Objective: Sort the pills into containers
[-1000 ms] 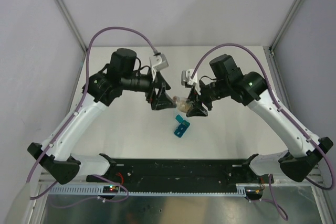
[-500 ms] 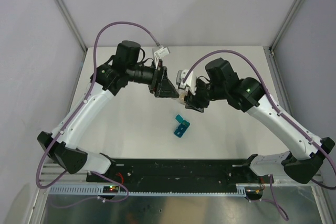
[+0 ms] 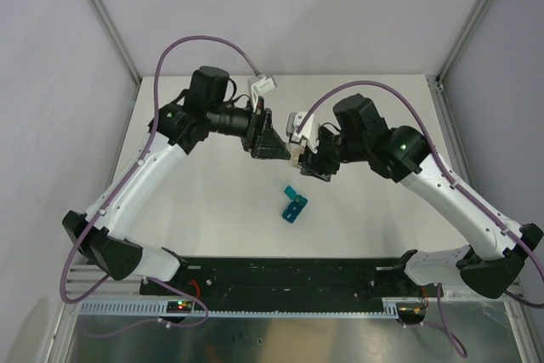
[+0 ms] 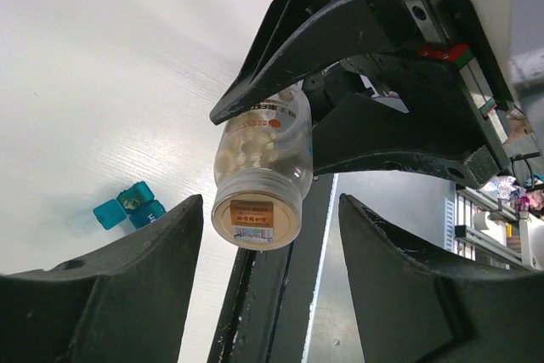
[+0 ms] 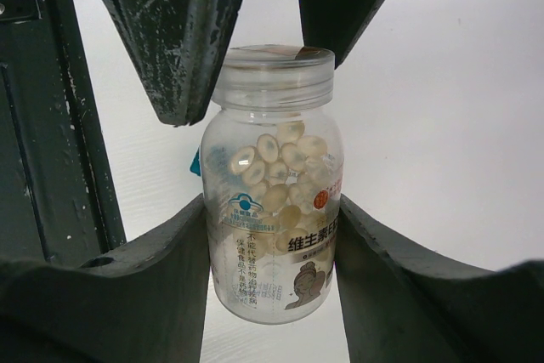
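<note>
A clear pill bottle [image 3: 295,157] with a tan lid, full of pale pills, hangs in the air between my two grippers. My right gripper [image 3: 304,162] is shut on its body [image 5: 276,210], one finger on each side. My left gripper [image 3: 282,151] is open, its fingers [image 4: 153,252] standing either side of the lid [image 4: 257,219] with gaps. The lid is on the bottle. The teal containers strip [image 3: 293,205] lies on the table below, nearer the arm bases. It also shows in the left wrist view [image 4: 129,204], with at least one lid open.
The white table [image 3: 195,201] is bounded by grey walls at the left, back and right. A black rail [image 3: 280,274] with both arm bases runs along the near edge. Purple cables loop above both arms.
Both grippers and the bottle have moved up and toward the back, away from the teal strip. In the last half second almost nothing has moved.
</note>
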`<action>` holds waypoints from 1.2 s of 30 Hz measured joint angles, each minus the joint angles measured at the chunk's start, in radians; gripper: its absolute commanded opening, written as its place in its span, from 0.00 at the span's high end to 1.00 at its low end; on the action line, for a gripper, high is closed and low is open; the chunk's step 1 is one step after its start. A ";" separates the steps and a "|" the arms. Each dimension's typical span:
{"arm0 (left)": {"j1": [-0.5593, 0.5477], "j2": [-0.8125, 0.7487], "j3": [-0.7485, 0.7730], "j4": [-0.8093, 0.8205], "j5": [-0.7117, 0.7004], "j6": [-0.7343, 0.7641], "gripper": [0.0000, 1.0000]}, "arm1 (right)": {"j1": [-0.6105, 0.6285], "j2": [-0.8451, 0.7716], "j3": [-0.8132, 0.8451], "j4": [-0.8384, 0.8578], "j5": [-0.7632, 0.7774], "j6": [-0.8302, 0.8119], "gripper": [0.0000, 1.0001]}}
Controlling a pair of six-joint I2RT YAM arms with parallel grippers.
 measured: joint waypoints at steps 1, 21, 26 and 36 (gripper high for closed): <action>0.000 0.002 0.000 0.000 0.000 0.002 0.32 | 0.000 -0.001 0.000 0.000 0.000 0.001 1.00; 0.006 0.021 -0.032 0.015 0.049 0.031 0.68 | -0.018 -0.009 -0.016 -0.013 -0.026 0.011 1.00; 0.005 0.021 -0.036 0.016 0.067 0.056 0.91 | -0.043 -0.002 -0.016 -0.021 -0.087 0.026 1.00; -0.084 -0.059 -0.115 0.032 0.040 0.250 1.00 | -0.151 0.057 0.000 -0.164 -0.428 0.023 1.00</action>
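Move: Just off the left fingertips, which stand open around it, is the pill bottle's cap, about 1 cm to the right and 1 cm below the left hand; from the right hand, which already holds the bottle, the cap lies some 3 cm left, 3 cm up and 1 cm ahead. The teal pill box is on the table about 21 cm below the left hand, 2 cm to the right and 1 cm back, with its loose teal piece 3 cm farther out. Sinking a good centimetre, the left hand closes its fingers and pinches the cap, while the right keeps its hold on the bottle. Then both draw back about 3 cm and a little down together, twisting against each other: seen from the left, the left turns the cap clockwise some 10 degrees and the right turns the bottle counter-clockwise some 20, to tighten the cap. ##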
